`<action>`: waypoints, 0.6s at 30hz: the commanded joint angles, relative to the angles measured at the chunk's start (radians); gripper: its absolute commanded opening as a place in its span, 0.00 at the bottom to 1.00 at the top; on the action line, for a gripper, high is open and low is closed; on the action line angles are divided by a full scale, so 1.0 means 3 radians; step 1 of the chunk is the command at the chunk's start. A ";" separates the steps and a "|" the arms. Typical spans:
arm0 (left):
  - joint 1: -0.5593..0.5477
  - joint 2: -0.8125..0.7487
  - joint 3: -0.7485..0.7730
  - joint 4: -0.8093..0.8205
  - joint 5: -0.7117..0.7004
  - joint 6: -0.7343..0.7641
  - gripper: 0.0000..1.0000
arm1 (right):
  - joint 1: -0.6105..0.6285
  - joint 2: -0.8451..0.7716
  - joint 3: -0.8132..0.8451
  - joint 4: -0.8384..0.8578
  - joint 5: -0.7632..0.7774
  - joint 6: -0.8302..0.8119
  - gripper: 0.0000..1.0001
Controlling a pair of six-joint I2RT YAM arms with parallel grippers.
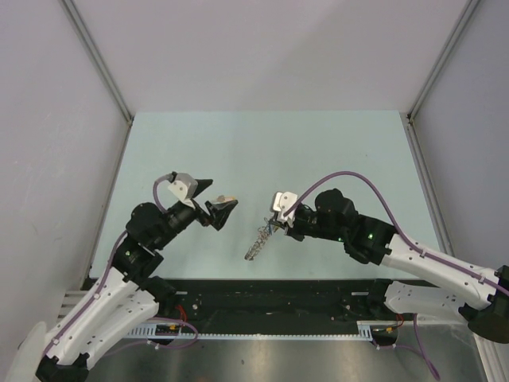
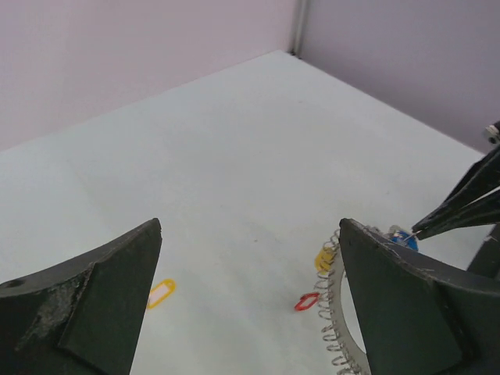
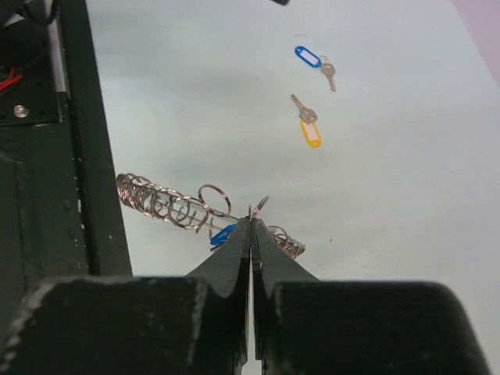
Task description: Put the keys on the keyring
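My right gripper [image 3: 251, 223] is shut on the keyring [image 3: 160, 201], a coil of wire loops held above the table near its front edge [image 1: 256, 245]. A blue tag [image 3: 222, 233] hangs on the coil just left of the fingertips. In the left wrist view the coil [image 2: 334, 316] shows beside my right-hand finger [image 2: 406, 305], with a yellow tag [image 2: 324, 258] and a red tag [image 2: 306, 301] against it. My left gripper [image 1: 215, 199] stands wide open with nothing in it, just left of the ring. Two loose keys lie on the table, one blue-tagged [image 3: 308, 56] and one yellow-tagged [image 3: 310, 133].
The loose key's yellow tag [image 2: 160, 294] lies on the pale green table [image 1: 262, 151] by my left-hand finger [image 2: 101, 305]. A black rail [image 3: 86, 156] runs along the table's near edge. Grey walls close in the far and side edges.
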 commanded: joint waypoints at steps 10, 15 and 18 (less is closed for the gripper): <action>0.0055 -0.0195 0.0076 -0.0488 -0.1142 0.0056 1.00 | -0.0619 0.0423 0.0471 0.0095 0.0562 0.0215 0.00; 0.0116 -0.0195 0.0112 -0.0637 -0.1429 0.0000 1.00 | -0.1104 0.0928 0.0848 0.0177 0.0568 0.0429 0.00; 0.0274 -0.0190 0.0102 -0.0668 -0.1424 -0.0092 1.00 | -0.1462 0.1205 0.1134 0.0274 0.0511 0.0532 0.00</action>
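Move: The right gripper already holds the keyring, whose loop hangs about 4 cm back, 3 cm left and 6 cm below the fingers. The open left gripper has the yellow-tagged key some 14 cm ahead, 3 cm to its left and 28 cm below; the blue-tagged key lies 19 cm ahead and 13 cm left, at the same depth. From the right gripper the yellow-tagged key is roughly 19 cm ahead and 17 cm left, 24 cm below. Keep the right fingers shut on the keyring and sweep it forward about 15 cm, gathering speed and drifting right, over the open table, while swinging the wrist clockwise some 30 degrees. Meanwhile draw the wide-open left gripper left, away from the keyring, sinking and easing forward towards the two loose keys as it turns counter-clockwise; touch nothing with it. ##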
